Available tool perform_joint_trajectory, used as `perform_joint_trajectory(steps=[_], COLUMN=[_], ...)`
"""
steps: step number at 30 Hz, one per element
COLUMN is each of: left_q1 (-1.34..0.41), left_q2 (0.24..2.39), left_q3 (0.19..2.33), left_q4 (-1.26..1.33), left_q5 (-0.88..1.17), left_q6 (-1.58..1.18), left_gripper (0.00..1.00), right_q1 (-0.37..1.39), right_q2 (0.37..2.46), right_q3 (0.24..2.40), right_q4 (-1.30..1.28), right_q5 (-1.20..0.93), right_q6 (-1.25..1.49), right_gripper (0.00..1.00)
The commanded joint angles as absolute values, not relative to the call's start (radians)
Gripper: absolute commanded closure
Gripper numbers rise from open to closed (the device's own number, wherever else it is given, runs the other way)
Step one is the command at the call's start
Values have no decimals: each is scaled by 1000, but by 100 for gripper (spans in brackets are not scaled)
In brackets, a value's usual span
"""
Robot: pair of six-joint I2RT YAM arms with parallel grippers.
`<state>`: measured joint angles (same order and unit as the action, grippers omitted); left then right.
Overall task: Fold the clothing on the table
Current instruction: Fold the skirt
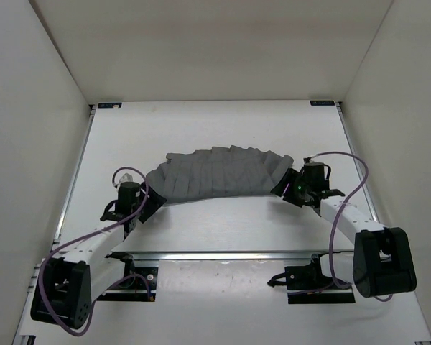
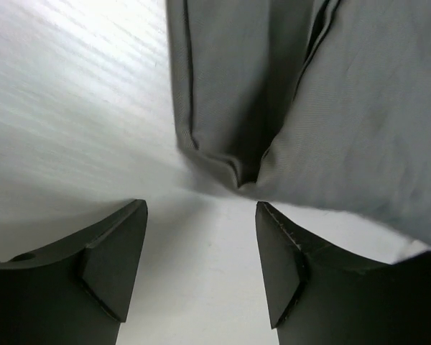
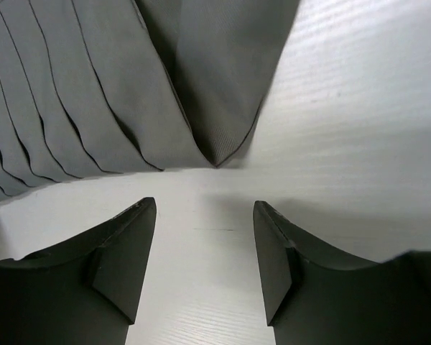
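Note:
The clothing (image 1: 219, 172), a grey pleated skirt, lies in a curved band across the middle of the white table (image 1: 215, 122). My left gripper (image 1: 152, 203) sits at its left end, open, with bare table between the fingers; the skirt's folded corner (image 2: 237, 169) lies just beyond the tips. At the right end my right gripper (image 1: 281, 188) is open too. The pleated corner (image 3: 219, 151) rests just ahead of its fingertips, apart from them. Nothing is held by either gripper (image 2: 201, 208) (image 3: 205, 205).
White walls enclose the table on the left, right and back. A metal rail (image 1: 223, 254) runs across near the arm bases. Purple cables (image 1: 345, 162) loop beside both arms.

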<state>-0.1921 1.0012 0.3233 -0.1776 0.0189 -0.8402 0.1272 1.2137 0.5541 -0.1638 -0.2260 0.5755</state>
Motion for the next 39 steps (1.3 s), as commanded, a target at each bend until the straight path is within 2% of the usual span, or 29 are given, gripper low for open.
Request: perform_joint_trajectory(steps=[1,4,6,11,12,13,14,15,16,19,24,26,31,39], left_q1=[-199,-225,-230,-236,-241,-242,-242,-241,-245,-241,-252,-247,-245,-241], left_q2=[995,1057,1084,1130,1131,1132,1131,1135,1140,1154,1151,1149,1140,1134], left_q3=[264,267,276,259,258,250,245,239,235,242,226,207,183,176], left_q4=[42,100,132,186,199,212,219,224,224,230,242,262,275,285], left_q5=[18,-44,-55,-75,-78,-90,-92,-92,-101,-94,-113,-106,-114,-114], left_q6=[-995,-1012,-1011,-1035,-1035,-1042,-1035,-1038,-1034,-1023,-1025,-1025,-1039,-1031], left_gripper=[28,30,40,82,86,100,100,100,100,100,100,100,100,100], right_q1=[144,143,135,109,107,107,89,83,66,106,265,340,454,715], right_q2=[1180,1183,1196,1316,1350,1364,1402,1432,1463,1482,1450,1480,1670,1923], right_q3=[491,425,390,382,385,387,385,390,408,550,796,934,1173,1538], right_q4=[-40,75,133,296,313,354,412,438,484,398,238,178,94,-106], right_q5=[-248,-255,-270,-295,-282,-278,-285,-326,-357,-385,-264,-300,-523,-606], right_q6=[675,732,764,836,854,876,905,920,940,873,592,453,315,118], right_gripper=[46,45,46,46,45,49,69,81,99,100,99,100,100,100])
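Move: The skirt's near left corner sits about 4 cm ahead of the left gripper, 1 cm to its right and 2 cm lower; its left edge runs out to an outer-left corner some 13 cm ahead and 5 cm left. From the right gripper, the skirt's near right corner is roughly 3 cm ahead, 2 cm left and 4 cm down, while the outer-right corner lies about 14 cm ahead and 4 cm right, at the same level. Dip the right gripper about 4 cm, easing back and then forward, pinch the skirt's near right corner, then lift and sweep it some 25 cm left and a little forward over the cloth, turning about 50 degrees counter-clockwise and sinking slightly at the end. Meanwhile bring the left gripper forward, close it on the near left corner and hold it there. ##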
